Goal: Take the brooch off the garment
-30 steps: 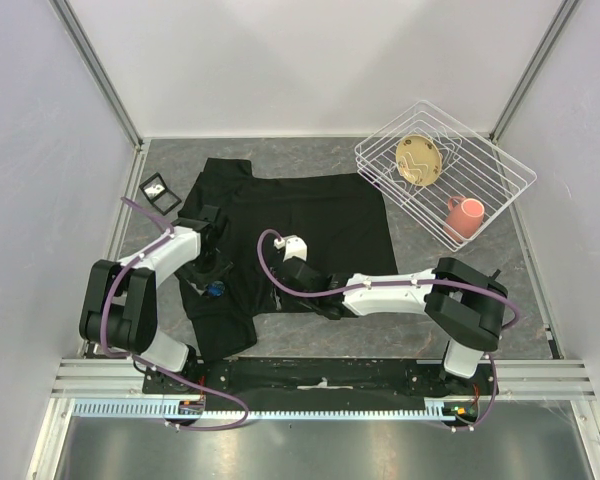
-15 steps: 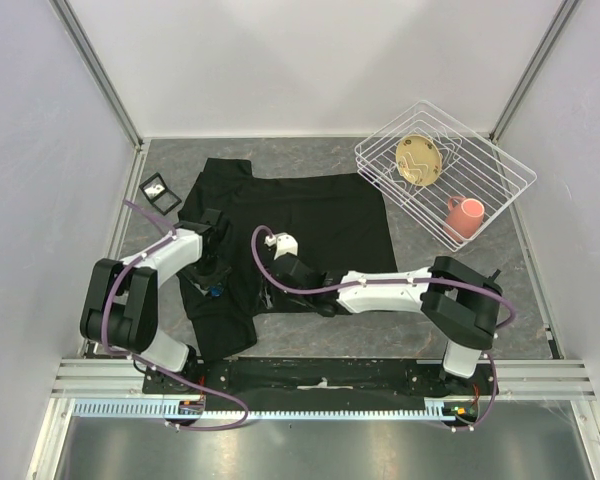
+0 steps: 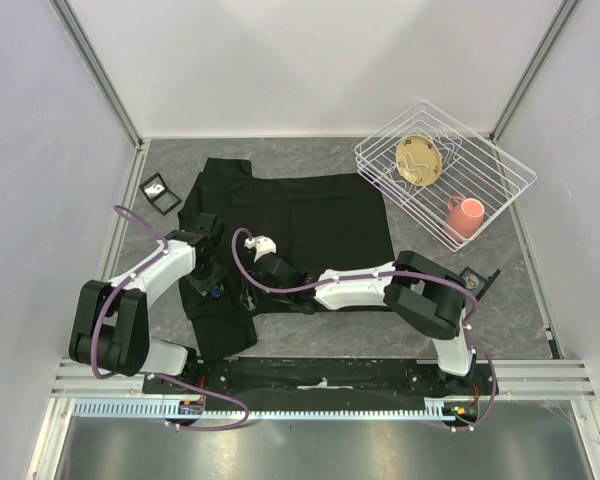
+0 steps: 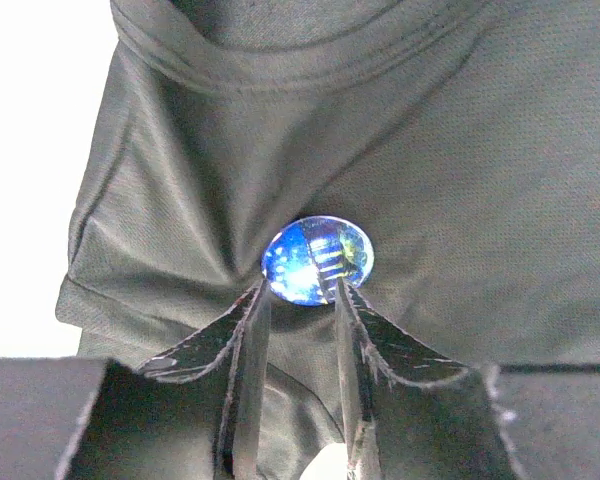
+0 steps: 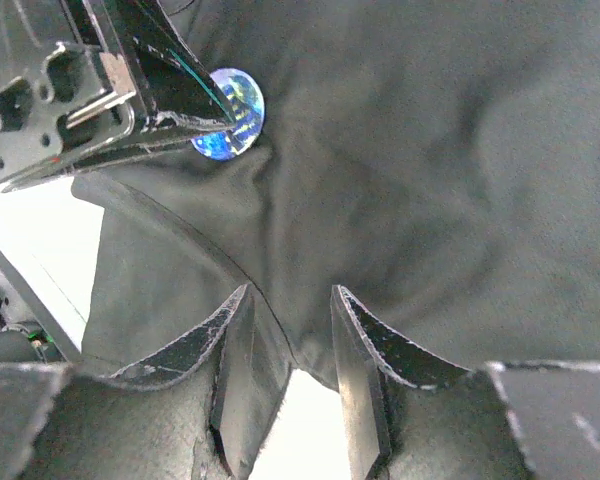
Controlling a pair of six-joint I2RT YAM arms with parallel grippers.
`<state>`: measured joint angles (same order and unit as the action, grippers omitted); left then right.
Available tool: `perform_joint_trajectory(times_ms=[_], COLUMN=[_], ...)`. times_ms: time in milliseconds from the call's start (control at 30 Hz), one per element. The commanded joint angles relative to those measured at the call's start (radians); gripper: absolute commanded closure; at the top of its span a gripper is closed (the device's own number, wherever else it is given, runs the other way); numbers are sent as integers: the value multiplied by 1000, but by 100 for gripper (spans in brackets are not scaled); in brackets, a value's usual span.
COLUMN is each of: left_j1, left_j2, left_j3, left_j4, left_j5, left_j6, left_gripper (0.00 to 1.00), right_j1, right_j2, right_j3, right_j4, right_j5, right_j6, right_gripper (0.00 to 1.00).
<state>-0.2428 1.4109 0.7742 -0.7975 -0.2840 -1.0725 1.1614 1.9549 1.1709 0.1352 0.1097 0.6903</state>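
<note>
The garment (image 3: 315, 215), a black T-shirt, lies spread on the grey table. A shiny blue oval brooch (image 4: 317, 259) is pinned to it near the left hem, with the fabric puckered around it. My left gripper (image 4: 300, 288) is still open, closing at the brooch's lower edge. In the right wrist view the same fingers are at the brooch (image 5: 230, 112). My right gripper (image 5: 290, 295) is open just right of it, low over the shirt's hem, with loose fabric between the jaws. From above, both grippers crowd the brooch (image 3: 214, 292).
A white wire rack (image 3: 500, 175) at the back right holds a tan plate (image 3: 419, 160) and a pink mug (image 3: 465, 215). A small black box (image 3: 160, 192) sits left of the shirt's collar. Frame walls stand on both sides.
The left jaws have narrowed at the brooch. The right arm has swung left across the shirt, bringing its gripper next to the left one.
</note>
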Motion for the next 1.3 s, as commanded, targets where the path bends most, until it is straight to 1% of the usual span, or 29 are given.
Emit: perform_joint_trajectory(times_ms=[0, 67, 100, 167, 200, 233, 267, 333, 367, 433, 533, 600, 667, 700, 733, 833, 967, 1100, 1167, 1267], left_j1=[0, 0, 0, 3, 4, 4, 4, 13, 20, 30, 65, 111, 167, 183, 200, 272, 321, 341, 343, 352], left_j2=[-59, -78, -81, -78, -72, -70, -78, -105, -156, -203, -269, -299, -316, -326, -326, -299, -265, -259, -265, -265], left_j3=[-1, -3, -3, 3, 7, 11, 13, -4, -30, -58, -107, -138, -168, -179, -191, -222, -239, -256, -254, -256], left_j4=[11, 23, 30, 31, 20, 5, -9, -32, -32, -29, -29, -42, -29, -10, 38, 104, 132, 63, 43, 38], left_j5=[-23, -21, -23, -24, -23, -26, -30, -50, -58, -58, -40, -38, -31, -21, -11, 41, 98, 80, 85, 101], left_j6=[25, 29, 35, 37, 33, 22, 8, -33, -44, -76, -98, -115, -107, -93, -81, -58, -37, -75, -78, -92], left_gripper=[63, 64, 72, 74, 73, 69, 60, 57, 56, 56, 60, 68, 82, 84, 85, 84, 84, 84, 83, 83], right_j1=[4, 4, 4, 1, 0, 0, -2, -2, -2, -2, -2, -2, -2, -2, 0, 6, 7, 11, 18, 30], right_j2=[45, 64, 67, 70, 72, 73, 75, 87, 90, 105, 130, 145, 153, 163, 171, 209, 251, 292, 300, 299], right_j3=[72, 78, 76, 69, 65, 62, 64, 73, 85, 102, 131, 150, 174, 183, 214, 277, 334, 355, 360, 352], right_j4=[98, 128, 139, 168, 178, 187, 199, 199, 201, 210, 213, 202, 189, 184, 164, 127, 96, 98, 106, 121], right_j5=[-27, -34, -31, -33, -39, -45, -50, -58, -58, -56, -30, -10, -7, -13, -18, -15, 7, 10, 16, 19], right_j6=[-49, -61, -64, -63, -63, -67, -78, -118, -135, -193, -271, -334, -373, -389, -418, -480, -529, -600, -647, -673], right_gripper=[57, 57, 56, 56, 56, 56, 55, 54, 53, 52, 48, 47, 44, 43, 41, 38, 36, 36, 36, 34])
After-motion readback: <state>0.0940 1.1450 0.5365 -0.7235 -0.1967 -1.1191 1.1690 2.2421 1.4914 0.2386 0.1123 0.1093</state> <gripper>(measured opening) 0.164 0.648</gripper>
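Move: From the left hand, the garment edge it will close at lies about 6 cm left, 3 cm back and 3 cm below; the brooch is almost under its fingers, roughly 1 cm right, level fore and aft, 2 cm down. The near sleeve is centred some 10 cm back and 3 cm right of that hand. For the right hand, the brooch lies about 7 cm left, 2 cm ahead and 4 cm below. Clearing away from over the brooch, the left hand rises some 2 cm, swings left and back about 6 cm and sinks to the garment's edge, turning roughly 20 degrees counter-clockwise as its fingers close, seeming to pinch the cloth. The right hand comes in about 7 cm left and 5 cm forward towards the brooch, turning at the wrist, its fingers opening wider and dipping a little last. ##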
